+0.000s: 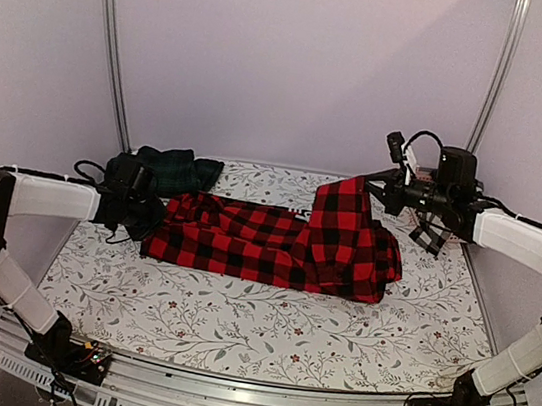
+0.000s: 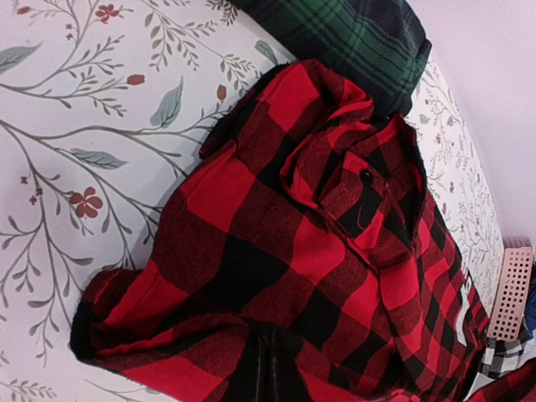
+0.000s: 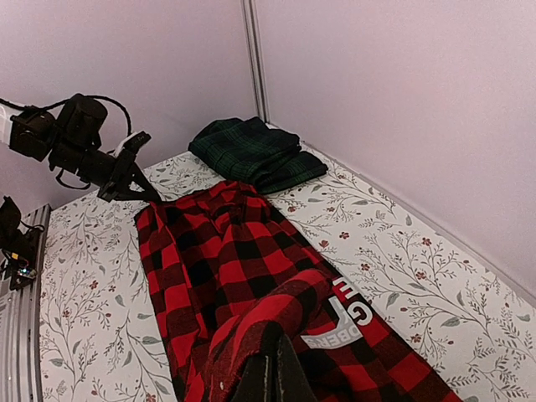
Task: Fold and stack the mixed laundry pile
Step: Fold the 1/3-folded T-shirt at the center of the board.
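The red-and-black checked flannel shirt (image 1: 265, 243) lies stretched across the middle of the leaf-patterned table cloth (image 1: 233, 329). My left gripper (image 1: 148, 214) is shut on the shirt's left end, low at the cloth; in the left wrist view the fabric (image 2: 276, 243) bunches around my gripper (image 2: 272, 373). My right gripper (image 1: 367, 183) is shut on the shirt's right end and holds it lifted, so it drapes down in a peak. The right wrist view has that gripper (image 3: 275, 377) pinching a fold of the shirt (image 3: 226, 251). A folded dark green tartan piece (image 1: 180, 168) sits at the back left.
A pink slatted basket (image 2: 511, 289) stands at the right end of the table, with a black-and-white checked cloth (image 1: 431, 236) beside it under my right arm. Pale walls and metal posts close in the back and sides. The tartan piece (image 3: 255, 151) lies near the back wall.
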Motion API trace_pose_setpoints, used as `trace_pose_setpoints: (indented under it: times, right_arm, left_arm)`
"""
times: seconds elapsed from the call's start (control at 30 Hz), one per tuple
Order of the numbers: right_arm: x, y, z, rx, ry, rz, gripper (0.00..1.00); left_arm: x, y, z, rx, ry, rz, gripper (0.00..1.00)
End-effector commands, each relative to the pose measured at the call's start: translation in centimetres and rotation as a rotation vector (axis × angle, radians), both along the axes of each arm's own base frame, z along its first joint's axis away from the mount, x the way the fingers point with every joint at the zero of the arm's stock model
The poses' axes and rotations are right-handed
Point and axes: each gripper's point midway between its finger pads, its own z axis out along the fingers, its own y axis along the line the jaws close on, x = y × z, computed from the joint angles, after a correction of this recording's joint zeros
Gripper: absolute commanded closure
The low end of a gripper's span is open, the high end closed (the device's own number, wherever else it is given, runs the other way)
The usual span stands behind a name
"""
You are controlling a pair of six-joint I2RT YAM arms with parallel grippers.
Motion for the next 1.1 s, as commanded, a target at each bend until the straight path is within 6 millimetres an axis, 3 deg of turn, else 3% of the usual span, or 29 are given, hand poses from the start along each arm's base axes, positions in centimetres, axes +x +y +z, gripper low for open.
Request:
trace_pose_setpoints:
  times: [0.0,0.23,0.53,0.6,0.73,0.8,0.87,0.93,1.07]
  right_arm:
    - [1.5,0.1,2.8,0.003,-0.116,0.048,1.0]
    - [4.0,1.3,1.3,-0.017,-0.112,0.126,0.99]
    - [6.1,2.5,-3.3,-0.043,-0.037,0.18,0.97]
    - [6.2,2.5,-4.0,-0.049,-0.022,0.174,0.97]
    - [6.5,2.1,-4.0,-0.051,-0.014,0.136,0.95]
    - [6.8,2.0,-4.0,-0.047,0.004,0.115,0.94]
    - [7.5,1.8,-4.2,-0.041,0.034,0.077,0.91]
    - [8.8,1.3,-5.1,-0.042,0.093,-0.005,0.8]
    - [12.0,-0.3,-9.3,-0.101,0.236,-0.186,0.55]
  left_arm:
    - [1.8,-0.2,0.4,0.001,-0.046,-0.024,1.0]
    - [1.8,0.0,-1.5,0.029,0.011,-0.013,0.96]
    - [1.7,0.9,-2.9,0.073,0.045,0.002,0.94]
    - [2.0,1.1,-2.4,0.103,0.028,-0.012,0.81]
    - [3.0,1.5,0.2,0.182,-0.041,-0.055,0.24]
    - [3.5,1.7,2.2,0.229,-0.098,-0.091,0.04]
    - [3.9,0.8,4.4,0.248,-0.183,-0.166,0.0]
    - [4.2,-1.0,7.0,0.234,-0.303,-0.253,0.0]
    - [3.8,-3.6,8.9,0.231,-0.399,-0.358,0.0]
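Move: The left hand holds the folded edge just above the T-shirt's left end, whose middle lies about 3 cm right, level fore and aft, and 4 cm below. From this hand the folded green plaid shirt sits some 15 cm ahead, 2 cm left, 4 cm lower. The right hand grips the lifted panel; the T-shirt's lettered far edge lies about 7 cm ahead, 12 cm left and 22 cm below. The pink basket is some 17 cm ahead and 27 cm right of the right hand. Down about 3 cm goes the left hand, laying its held edge onto the T-shirt; it opens wide, lets go and rises forward, tipping its fingers up. The right hand carries the raised panel forward about 8 cm towards the T-shirt's far edge, after a small rise sinking to end 5 cm lower, its fingers starting to part around the cloth. ##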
